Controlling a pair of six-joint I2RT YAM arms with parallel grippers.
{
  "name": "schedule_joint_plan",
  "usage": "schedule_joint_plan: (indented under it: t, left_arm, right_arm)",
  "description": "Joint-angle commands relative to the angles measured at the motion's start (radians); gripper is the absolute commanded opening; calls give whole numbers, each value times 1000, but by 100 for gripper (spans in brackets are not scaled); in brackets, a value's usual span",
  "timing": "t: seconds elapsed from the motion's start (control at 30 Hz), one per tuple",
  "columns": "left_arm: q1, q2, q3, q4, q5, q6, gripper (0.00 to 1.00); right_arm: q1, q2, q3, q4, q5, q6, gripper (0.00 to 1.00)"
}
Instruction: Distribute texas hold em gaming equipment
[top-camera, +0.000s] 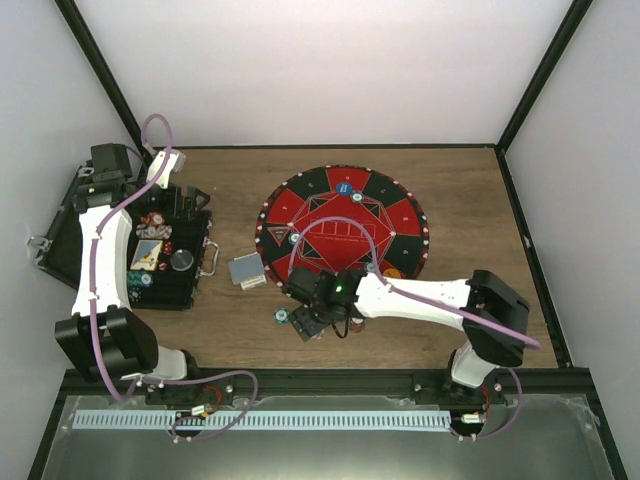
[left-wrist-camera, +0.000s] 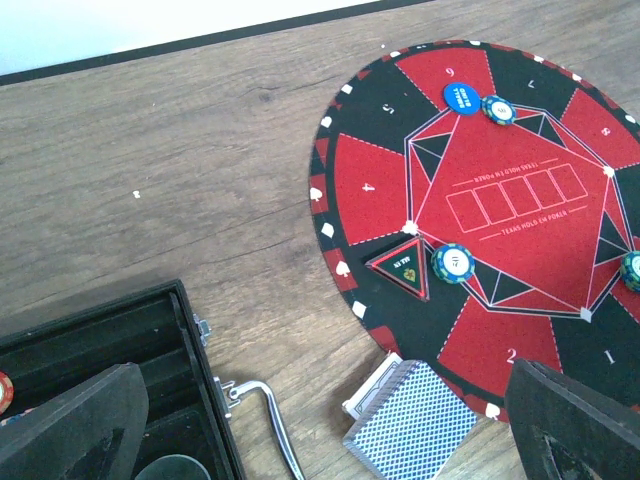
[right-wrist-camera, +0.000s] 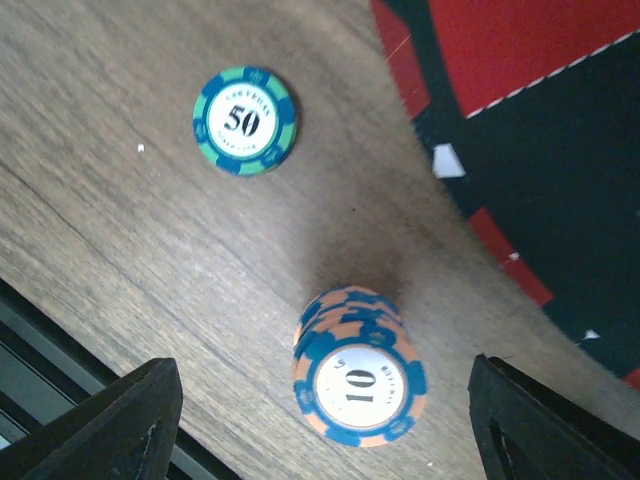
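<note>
My right gripper (top-camera: 318, 318) (right-wrist-camera: 335, 440) is open near the table's front edge. Its jaws stand wide on either side of a stack of orange-and-blue "10" chips (right-wrist-camera: 358, 380) without touching it. A single green "50" chip (right-wrist-camera: 245, 120) (top-camera: 282, 316) lies on the wood to its left. A deck of blue-backed cards (top-camera: 248, 271) (left-wrist-camera: 410, 425) lies beside the mat. My left gripper (top-camera: 188, 205) (left-wrist-camera: 320, 440) is open and empty above the case's edge. A blue button disc (left-wrist-camera: 462, 95) and chips (left-wrist-camera: 452, 263) (left-wrist-camera: 497, 109) lie on the mat.
The round red-and-black mat (top-camera: 400, 215) (left-wrist-camera: 370, 190) fills the table's middle, with a triangular marker (left-wrist-camera: 405, 265) on it. The open black case (top-camera: 170, 285) (left-wrist-camera: 100, 340) with its metal handle (left-wrist-camera: 265, 420) stands at the left, holding more chips. Walls close in three sides.
</note>
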Motion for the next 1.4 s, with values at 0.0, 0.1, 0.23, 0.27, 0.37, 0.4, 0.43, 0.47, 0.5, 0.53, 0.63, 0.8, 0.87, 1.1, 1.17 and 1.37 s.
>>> schedule_joint_plan:
  t: [0.0,0.1,0.23,0.27,0.37,0.4,0.43,0.47,0.5,0.53,0.63,0.8,0.87,1.1,1.17,1.37]
  left_arm:
    - [7,0,25,-7,6,13,100]
    - [7,-2,25,-8,6,14,100]
    - [6,0,26,-7,6,15,100]
    - [7,0,25,-7,5,15,100]
    - [7,1,25,-7,5,14,100]
    - [7,1,25,-7,4,14,100]
    - [7,2,25,-7,5,14,100]
    - [7,1,25,-7,4,14,100]
    - [7,0,25,-7,4,14,100]
    - [7,1,26,-7,5,14,100]
    - [6,0,27,-6,5,13,100]
    - [7,0,28,-6,1,13,100]
    - [7,0,28,-5,1,13,100]
    - [7,0,31,-3,0,9,100]
    - [7,0,31,-3,-2,10,100]
    - [7,-3,34,-4,-1,9,100]
  right_arm:
    - [28,32,-12,9,-21,40,80]
    - [28,42,-19,14,-14,39,79]
    - [27,52,-27,13,-3,36,77]
    - [28,56,-30,12,1,35,77]
    - [28,57,-42,21,2,37,74]
    - [28,57,-45,23,3,37,73]
    - [28,57,-47,25,5,38,71]
    - [28,59,-47,26,7,40,69]
    - [28,60,-47,27,9,39,67]
    - [28,60,-47,29,10,40,65]
    - [28,59,-49,33,16,40,61]
    - [28,59,-47,34,26,37,54]
    - [28,60,-47,35,28,36,52]
    - [28,61,-56,35,35,36,46]
    - [28,63,-55,31,40,34,46]
    - [28,66,-47,28,46,30,50]
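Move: The stack of 10 chips stands almost under the right hand, about 1 cm back, 1 cm to its right and some 4 cm below. The flat 50 chip lies about 2 cm ahead and 7 cm left of the hand, the red chip stack level with the hand and 10 cm to its right, the mat's middle about 19 cm ahead and 7 cm right. From the left hand, the 10 stack is about 23 cm back, 27 cm right and 22 cm down. The right hand's fingertips come down either side of the 10 stack and narrow onto the sides of its upper chips, from nearly wide open to about half open. To get there the hand sinks some 3 cm, easing back and slightly right by about 1 cm; then it stays low over the stack while the fingers finish closing. ##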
